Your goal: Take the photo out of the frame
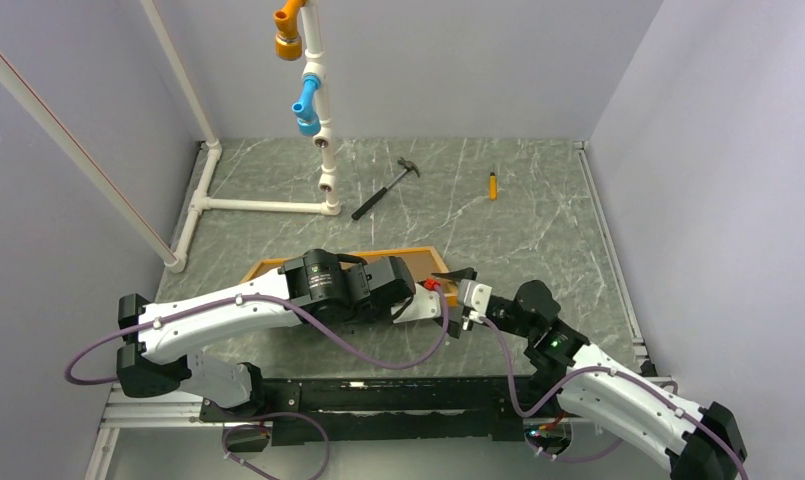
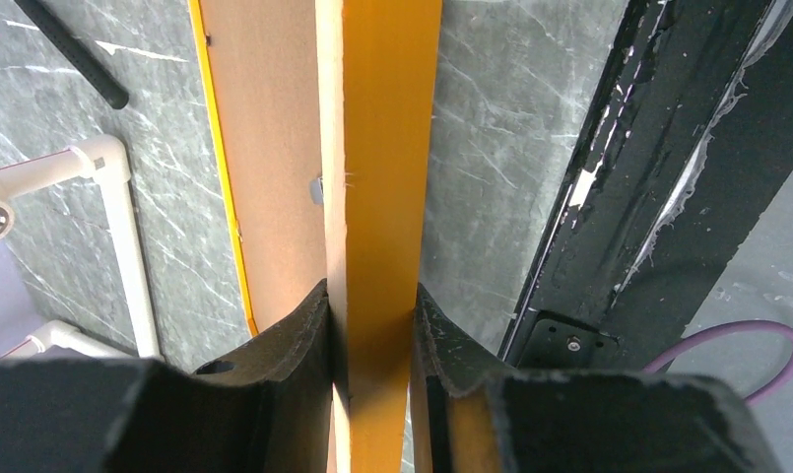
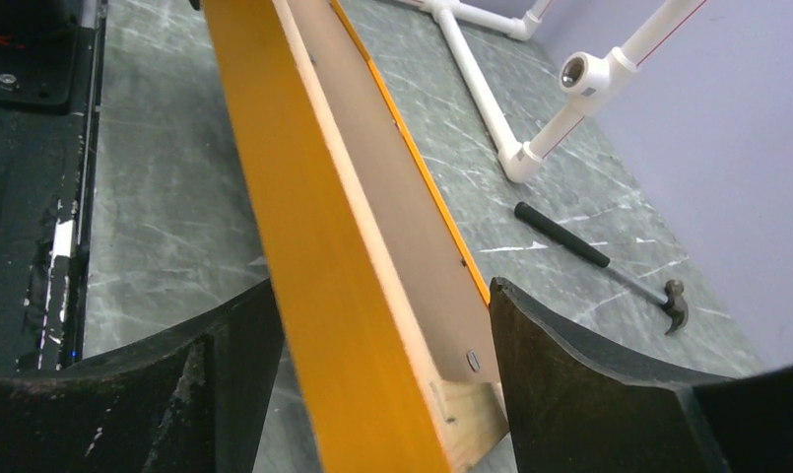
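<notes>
The orange frame stands tilted up on its long edge in the middle of the table. The photo sits in it with only its brown board back showing. My left gripper is shut on the frame's orange rail, one finger against the board side and one on the outer face. My right gripper is open and straddles the frame's end corner, with the board back and a small metal tab toward its right finger. In the top view both grippers meet at the frame's right end.
A hammer and a small yellow screwdriver lie at the back of the table. A white pipe structure stands at the back left. The arms' black base rail runs along the near edge, close to the frame.
</notes>
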Motion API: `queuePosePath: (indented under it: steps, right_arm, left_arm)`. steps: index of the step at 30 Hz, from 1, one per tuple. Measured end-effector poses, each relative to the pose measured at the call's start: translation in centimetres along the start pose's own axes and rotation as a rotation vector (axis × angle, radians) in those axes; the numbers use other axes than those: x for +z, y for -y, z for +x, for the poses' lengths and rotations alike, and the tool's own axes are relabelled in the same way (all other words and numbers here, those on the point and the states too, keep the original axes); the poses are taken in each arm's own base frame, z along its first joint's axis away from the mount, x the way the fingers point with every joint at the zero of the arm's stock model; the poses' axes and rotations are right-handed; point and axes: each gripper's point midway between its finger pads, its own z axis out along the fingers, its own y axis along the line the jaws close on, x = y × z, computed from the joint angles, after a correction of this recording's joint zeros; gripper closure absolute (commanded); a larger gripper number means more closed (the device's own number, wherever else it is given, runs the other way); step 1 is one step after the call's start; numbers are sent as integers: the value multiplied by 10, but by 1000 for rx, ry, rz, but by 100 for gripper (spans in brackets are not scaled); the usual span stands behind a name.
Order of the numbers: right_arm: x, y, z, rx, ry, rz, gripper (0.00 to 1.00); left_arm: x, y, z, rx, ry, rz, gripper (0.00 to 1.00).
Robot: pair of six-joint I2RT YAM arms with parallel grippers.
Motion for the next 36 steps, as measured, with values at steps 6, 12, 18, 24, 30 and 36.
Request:
queuePosePath:
  steps: [6, 12, 18, 24, 30, 36]
  right_arm:
    - [8, 9, 1, -26, 12, 19, 62]
    - [10, 20, -14, -239, 73, 34, 99]
    - [11, 17, -18, -176, 63, 3, 100]
    - [18, 21, -23, -120, -2, -42, 100]
    - [33, 33, -35, -4, -87, -135, 100]
    - [47, 44, -44, 116, -167, -233, 100]
  left_arm:
    - [-1, 1, 4, 5, -11, 8, 100]
    - [-17, -8, 2, -9, 42, -16, 77]
    - [-34, -10, -11, -85, 92, -20, 30]
    - [-92, -50, -41, -218, 259, -167, 25]
    - [-164, -91, -48, -374, 484, -325, 23]
    - [-202, -107, -31, -454, 602, -400, 23]
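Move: The frame's near rail is raised, its right end already between my right hand's open fingers, about 1 cm ahead and 1 cm up. Its far rail lies some 28 cm ahead, 20 cm left and 18 cm below; the hammer is on the table roughly 43 cm ahead and 14 cm left. My left hand still grips that near rail near its middle, with the rail's right end about 18 cm to the right and 4 cm ahead of it. I nudge my right hand forward and up a couple of centimetres and pinch the near rail's right end. Only then does my left hand open and let go, rising about 20 cm clear and swinging its down-pointing fingers some 50 degrees towards ahead-right. Keeping its grip, my right hand carries the frame on up, forward and left, rolling its forward side down about 25 degrees. ##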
